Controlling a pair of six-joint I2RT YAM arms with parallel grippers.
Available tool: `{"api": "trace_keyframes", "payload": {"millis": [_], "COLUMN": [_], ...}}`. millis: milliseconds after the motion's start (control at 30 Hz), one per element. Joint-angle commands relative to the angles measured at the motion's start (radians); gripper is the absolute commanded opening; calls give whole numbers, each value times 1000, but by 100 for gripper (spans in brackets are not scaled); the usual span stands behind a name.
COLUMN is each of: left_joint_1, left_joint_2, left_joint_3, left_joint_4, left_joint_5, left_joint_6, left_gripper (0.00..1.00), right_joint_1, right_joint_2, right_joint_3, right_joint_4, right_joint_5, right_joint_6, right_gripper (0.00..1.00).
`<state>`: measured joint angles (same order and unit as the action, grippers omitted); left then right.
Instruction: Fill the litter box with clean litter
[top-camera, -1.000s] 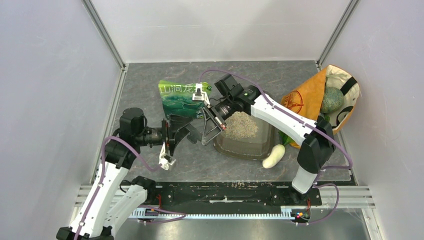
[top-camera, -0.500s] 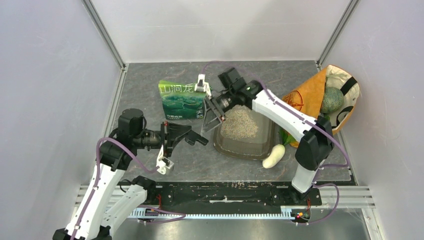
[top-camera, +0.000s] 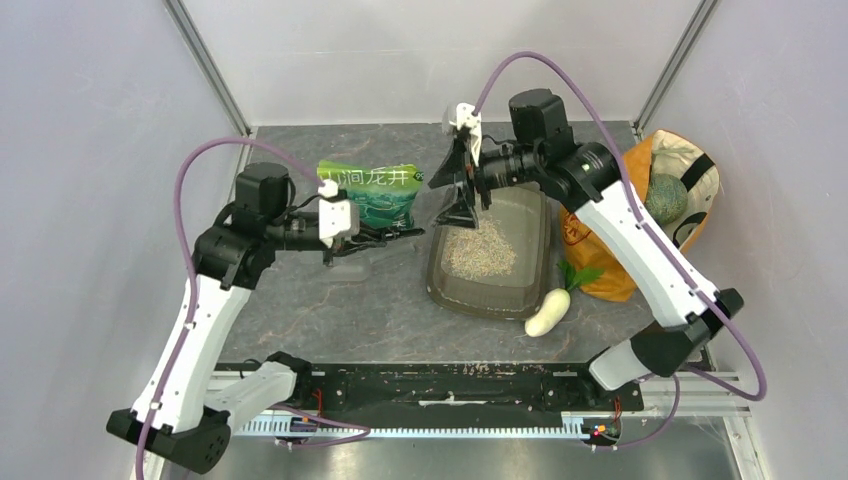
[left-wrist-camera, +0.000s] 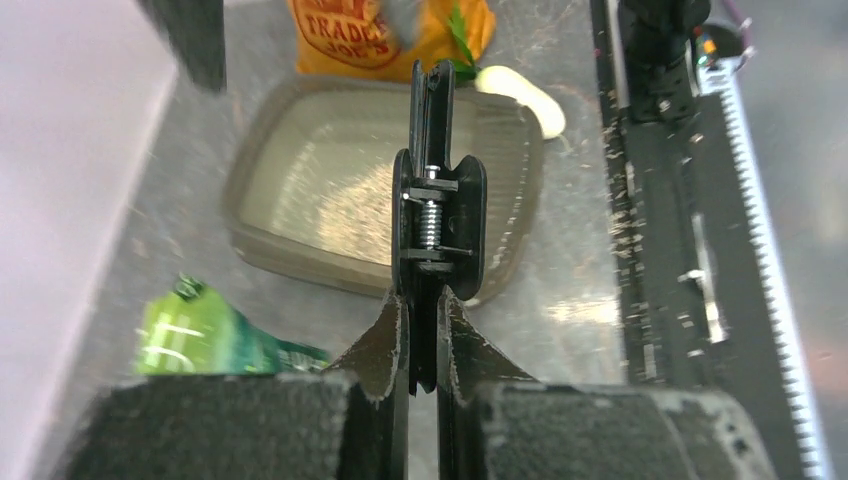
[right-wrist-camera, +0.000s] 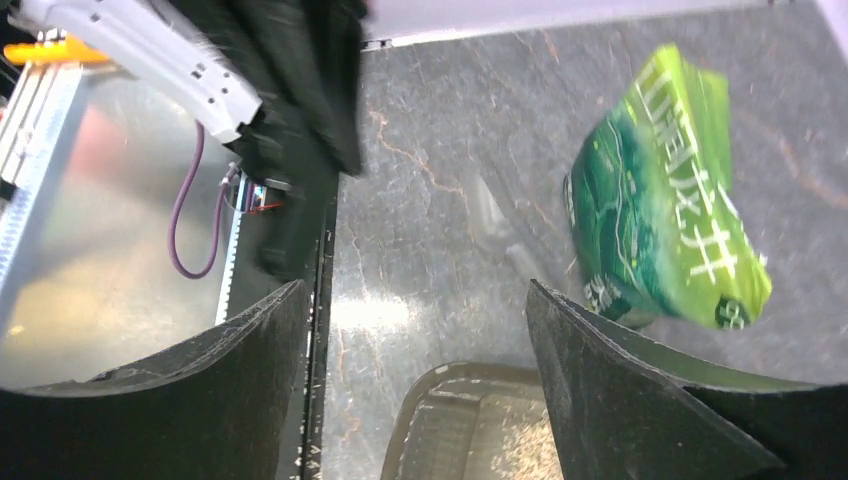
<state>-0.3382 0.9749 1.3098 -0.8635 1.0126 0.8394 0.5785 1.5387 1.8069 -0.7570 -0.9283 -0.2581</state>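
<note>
The litter box (top-camera: 535, 225), a smoky translucent tray, sits mid-table with a heap of pale clean litter (top-camera: 478, 255) in its near half. It also shows in the left wrist view as litter box (left-wrist-camera: 300, 262) with litter (left-wrist-camera: 350, 200), and in the right wrist view as litter box (right-wrist-camera: 440, 385) with litter (right-wrist-camera: 520, 445). My right gripper (top-camera: 461, 203) hangs open above the box's far left corner; the right gripper (right-wrist-camera: 415, 292) holds nothing. My left gripper (top-camera: 403, 232) is shut on a black spring clip just left of the box, below the green bag (top-camera: 370, 188). The left gripper (left-wrist-camera: 432, 80) points across the box.
The green bag (right-wrist-camera: 670, 200) stands left of the box. A white oval vegetable (top-camera: 548, 311) lies at the box's near right corner. An orange-and-cream fabric bag (top-camera: 640, 200) with a green melon (top-camera: 664, 198) stands at the right. The left arm (right-wrist-camera: 300, 110) crosses the right wrist view.
My right gripper opened and lifted from the box's left rim to above its far left corner. My left gripper shut, and that arm rose toward the green bag.
</note>
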Motion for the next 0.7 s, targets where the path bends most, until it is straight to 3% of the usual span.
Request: {"api": "trace_keyframes", "payload": {"millis": [0,267,467,667], "left_joint_1": [-3,-4,-4,-4], "left_joint_2": [32,52,57,78], "left_joint_3": [30,32,33,38], "left_joint_4": [-23,-21,-3,-3], "left_joint_5": [-15,-13,-22,-40], "left_joint_6": [-358,-404,-436,-462], "left_gripper": [2,2,2,2], "right_joint_1": [76,139,173,185], "right_joint_2": [-63,-51,-5,8], "right_joint_3": [8,1,28,30], "right_joint_4": [-21,-101,-103,-93], "right_joint_5": [58,73,128,122], "right_joint_6": [-188,-248,-249,-242], "right_gripper": [86,84,76,52]}}
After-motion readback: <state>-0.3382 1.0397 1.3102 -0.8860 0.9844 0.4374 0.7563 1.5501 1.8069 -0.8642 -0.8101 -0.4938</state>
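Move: The clip is already held in the left gripper, its middle about 4 cm to that hand's right; the open right gripper is some 10 cm to the left hand's right, 6 cm ahead and 3 cm higher. From the right hand, the clip's middle lies roughly 6 cm back, 6 cm left and 4 cm lower. Far below, the litter bag stands about 14 cm left of the right hand and 2 cm ahead, the litter box 10 cm right and 7 cm back. Keep the clip pinched in the left gripper, sinking about 2 cm while you roll that hand some 25 degrees, its forward side going down. Draw the open right gripper back over 4 cm, rising slightly, then lower it and ease it left towards the clip's free end, turning it a little counter-clockwise and starting to close its fingers around that end. ##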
